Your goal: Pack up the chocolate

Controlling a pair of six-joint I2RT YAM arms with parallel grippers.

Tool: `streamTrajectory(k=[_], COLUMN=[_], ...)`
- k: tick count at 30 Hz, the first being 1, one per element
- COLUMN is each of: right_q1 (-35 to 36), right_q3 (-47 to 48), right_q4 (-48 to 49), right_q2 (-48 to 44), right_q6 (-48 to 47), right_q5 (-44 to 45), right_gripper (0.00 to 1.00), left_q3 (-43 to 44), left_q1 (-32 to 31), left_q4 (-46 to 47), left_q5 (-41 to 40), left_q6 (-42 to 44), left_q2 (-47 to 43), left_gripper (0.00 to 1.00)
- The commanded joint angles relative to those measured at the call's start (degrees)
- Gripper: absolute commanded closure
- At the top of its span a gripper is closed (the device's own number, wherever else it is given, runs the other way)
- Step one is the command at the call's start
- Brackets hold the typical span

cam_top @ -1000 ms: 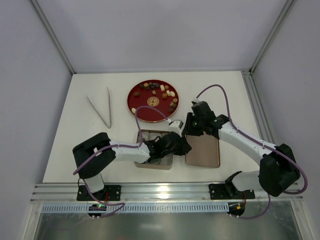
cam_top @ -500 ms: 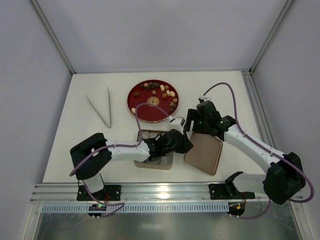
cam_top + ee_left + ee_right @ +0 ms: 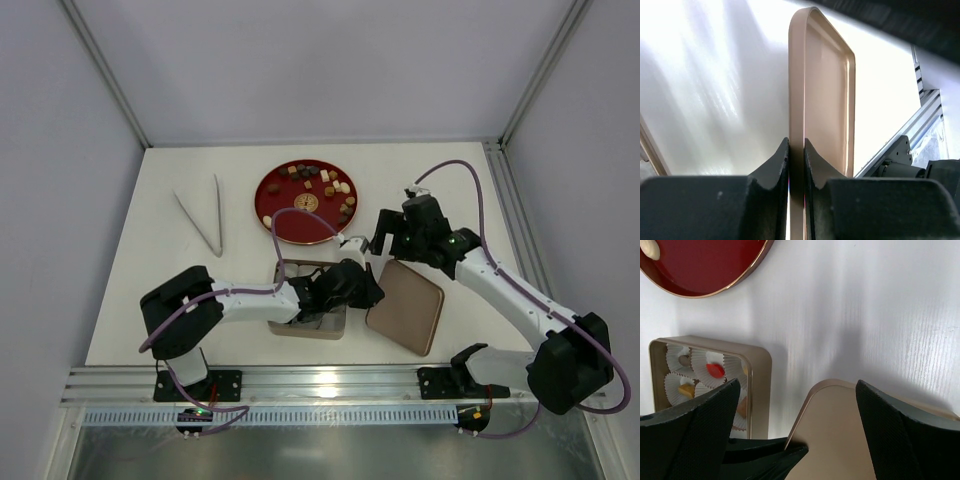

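The chocolate (image 3: 324, 176) lies as several small brown, tan and cream pieces on a round red plate (image 3: 285, 215). A few pieces (image 3: 715, 370) also sit in white paper cups inside the gold box (image 3: 288, 328). The box's tan lid (image 3: 408, 308) lies askew to the right of the box. My left gripper (image 3: 372, 292) is shut on the lid's left rim; the left wrist view shows the rim (image 3: 796, 90) pinched between the fingers. My right gripper (image 3: 393, 242) hangs open over the lid's far corner (image 3: 840, 435), holding nothing.
A pair of grey tongs (image 3: 204, 212) lies on the table's left. The left arm reaches across the gold box (image 3: 760, 371), hiding much of it from above. Metal rails run along the table's near edge (image 3: 320, 380) and right side.
My right gripper has opened, let go of the lid and drawn back to the upper right. The lid has turned, its near end swung left, with the left gripper still clamped on it.
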Motion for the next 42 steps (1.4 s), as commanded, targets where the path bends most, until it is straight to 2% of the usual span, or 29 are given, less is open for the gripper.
streamTrajectory(k=[1,7,13,17,20,23,24,25,27,29,30,33,34,35,37,42], right_q1=[-2.1,-8.3,-8.7,-8.5,-7.7,-3.3,0.6,3.2,10.0,14.0,19.0,26.3,31.1,33.4,39.1,46.6], right_q3=[3.3,4.0,3.3,-1.4,-3.0,-2.7,-2.5,-2.1,-1.1,0.0,1.0,3.0,3.9,4.7,7.0,14.2], right_q4=[1.5,2.0,1.9,3.9,4.4,3.1,2.3,1.9,0.8,0.1,-0.4,-1.7,-2.3,-2.7,-3.9,-10.3], right_q2=[-1.2,-2.6,-6.3,-13.1,-18.8,-21.8,-22.4,-22.7,-23.0,-22.3,-21.3,-17.7,-16.6,-15.4,-11.3,-0.3], right_q6=[-1.2,-3.5,-6.9,-10.2,-13.1,-17.4,-18.3,-20.1,-21.0,-22.3,-23.0,-25.7,-26.3,-27.6,-28.7,-30.5], right_q5=[-0.6,-3.0,-1.6,-3.3,-5.8,-4.8,-4.3,-0.1,3.7,7.6,9.1,17.7,19.9,24.5,28.4,41.7], right_gripper=[0.03,0.02,0.02,0.03,0.03,0.03,0.04,0.05,0.06,0.07,0.08,0.08,0.08,0.08,0.09,0.09], left_q3=[0.1,0.1,2.3,5.4,5.0,6.3,6.9,8.4,9.8,10.6,11.6,13.3,13.9,14.4,15.5,16.3], left_q1=[0.0,3.1,7.8,11.4,14.7,19.4,21.1,22.0,24.6,27.2,28.0,31.2,31.9,32.9,33.4,34.9], left_q4=[1.1,0.3,-3.0,-8.9,-9.6,-13.1,-14.9,-16.6,-20.5,-23.5,-24.7,-29.1,-31.2,-32.3,-35.1,-37.2], left_q5=[-0.3,3.2,9.6,15.3,20.0,26.3,28.4,29.4,33.0,35.3,36.4,40.3,42.1,42.6,42.9,44.1], left_q6=[-1.1,-4.2,-6.7,-5.7,-6.2,-4.8,-4.0,-3.3,-2.0,-0.7,-0.2,1.6,2.1,2.6,4.0,4.6], left_q2=[-2.4,-3.7,-4.1,-5.0,-6.8,-8.3,-9.2,-9.6,-10.5,-11.0,-11.2,-11.7,-11.7,-11.7,-12.0,-12.8], left_gripper=[1.00,1.00,1.00,1.00,1.00,1.00,1.00,1.00,1.00,1.00,1.00,1.00,1.00,1.00,1.00,1.00])
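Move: The left hand still pinches the lid by its left rim; the chocolate box it is meant for lies about 17 cm to its left, level with it fore and aft and some 6 cm lower, with the red plate 22 cm ahead and 18 cm left. From the empty right hand, the lid's middle is roughly 12 cm back, 4 cm right and 6 cm below, the box 10 cm back and 19 cm left, the plate 13 cm ahead and 20 cm left. Leftward, forward and up, the left hand carries the lid some 18 cm to beyond the box's far edge, tipping down about 20 degrees, grip kept. The right hand, jaws staying wide open, first sidesteps right and climbs, then sweeps back and left, turning counter-clockwise, to the lid's near side above the box's right edge. ##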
